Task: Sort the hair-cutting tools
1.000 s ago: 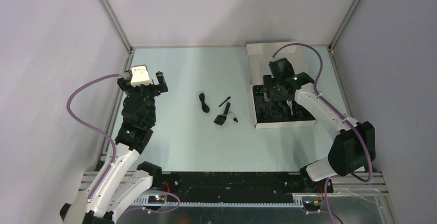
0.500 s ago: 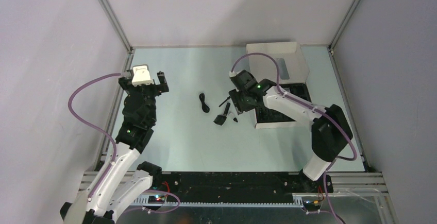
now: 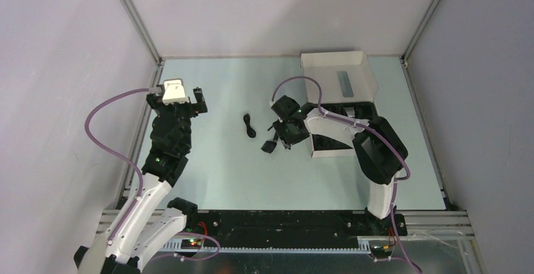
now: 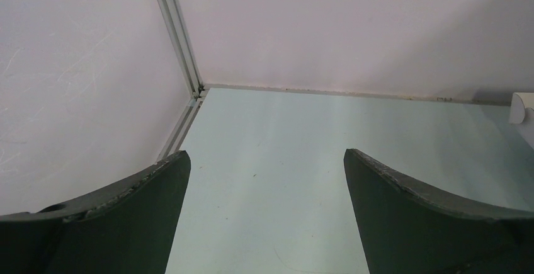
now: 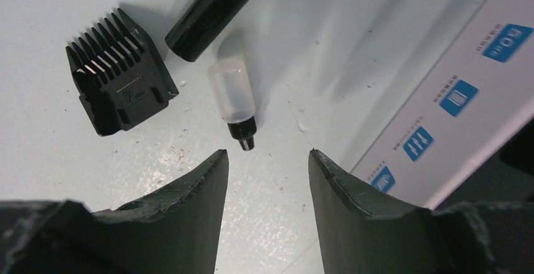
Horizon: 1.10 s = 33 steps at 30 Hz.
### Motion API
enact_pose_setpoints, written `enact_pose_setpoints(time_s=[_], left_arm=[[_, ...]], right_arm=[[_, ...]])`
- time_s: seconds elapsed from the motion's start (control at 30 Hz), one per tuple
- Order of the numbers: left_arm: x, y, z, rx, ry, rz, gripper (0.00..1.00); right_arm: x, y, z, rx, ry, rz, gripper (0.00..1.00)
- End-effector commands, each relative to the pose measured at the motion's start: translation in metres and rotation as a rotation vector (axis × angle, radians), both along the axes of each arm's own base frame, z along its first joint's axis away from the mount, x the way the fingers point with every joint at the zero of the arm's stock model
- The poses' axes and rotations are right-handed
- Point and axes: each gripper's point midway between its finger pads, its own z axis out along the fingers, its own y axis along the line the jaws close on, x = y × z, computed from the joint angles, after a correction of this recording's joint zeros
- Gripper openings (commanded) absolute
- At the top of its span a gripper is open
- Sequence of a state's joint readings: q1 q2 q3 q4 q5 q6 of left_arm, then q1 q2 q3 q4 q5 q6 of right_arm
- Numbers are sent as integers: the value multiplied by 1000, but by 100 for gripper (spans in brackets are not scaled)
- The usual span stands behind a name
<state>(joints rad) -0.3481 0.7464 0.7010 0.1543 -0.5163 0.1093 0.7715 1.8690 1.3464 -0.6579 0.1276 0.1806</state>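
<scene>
Loose hair-cutting tools lie mid-table. In the right wrist view I see a black comb attachment (image 5: 119, 91), the end of a thin black stick (image 5: 217, 9) and a small clear bottle with a black cap (image 5: 234, 107). My right gripper (image 5: 267, 154) hovers low just below the bottle, open, with only bare table between its fingers. From above, the right gripper (image 3: 286, 137) sits beside the comb attachment (image 3: 269, 146), and a black coiled cord (image 3: 250, 125) lies to the left. My left gripper (image 3: 175, 96) is far left, open wide and empty (image 4: 266, 154).
The white cardboard box (image 3: 340, 151) stands open right of the loose tools, lid raised at the back, dark items inside. Its printed side (image 5: 453, 97) is close to my right finger. Frame posts and walls bound the table at left (image 4: 182, 53).
My right arm has swung left from over the box down to the loose tools, and its jaws have narrowed a little. The left arm has stayed still.
</scene>
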Motion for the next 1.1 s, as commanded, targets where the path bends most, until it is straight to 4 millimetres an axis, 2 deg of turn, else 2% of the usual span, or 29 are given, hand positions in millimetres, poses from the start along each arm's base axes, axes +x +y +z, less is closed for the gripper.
enact_pose_setpoints(time_s=[0.0, 0.27, 0.7, 0.87, 1.07], left_arm=[[0, -1, 16, -21, -42, -9, 99], [1, -2, 15, -21, -38, -14, 99], [2, -4, 14, -21, -35, -23, 99], [5, -6, 11, -23, -28, -32, 99], [10, -16, 6, -22, -16, -90, 99]], right_arm=[[8, 17, -2, 28, -28, 39, 54], [3, 14, -23, 5, 9, 54, 49], [-5, 7, -40, -21, 40, 71, 34], [-6, 6, -38, -21, 34, 81, 25], [-6, 3, -25, -16, 5, 82, 13]])
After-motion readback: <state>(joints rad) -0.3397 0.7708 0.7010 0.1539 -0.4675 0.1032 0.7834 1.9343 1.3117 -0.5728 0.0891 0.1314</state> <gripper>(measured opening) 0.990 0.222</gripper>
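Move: The small clear oil bottle lies just below my right hand, its middle about 1 cm ahead, 2 cm to the left and some 3 cm down. The guide comb lies level with that hand and about 7 cm to its left; the black handle is roughly 4 cm ahead and 4 cm left. The box's middle is around 17 cm right and 5 cm ahead. From my left hand the bottle lies 27 cm right, 1 cm back and some 31 cm down. I sink my half-open right hand about 3 cm onto the bottle's black-capped end, easing roughly 1 cm to the left early on. While I go down and then hover in place just over the table, I draw the fingers together until both tips pinch the black cap, with the clear body left sticking out ahead and to the left. ##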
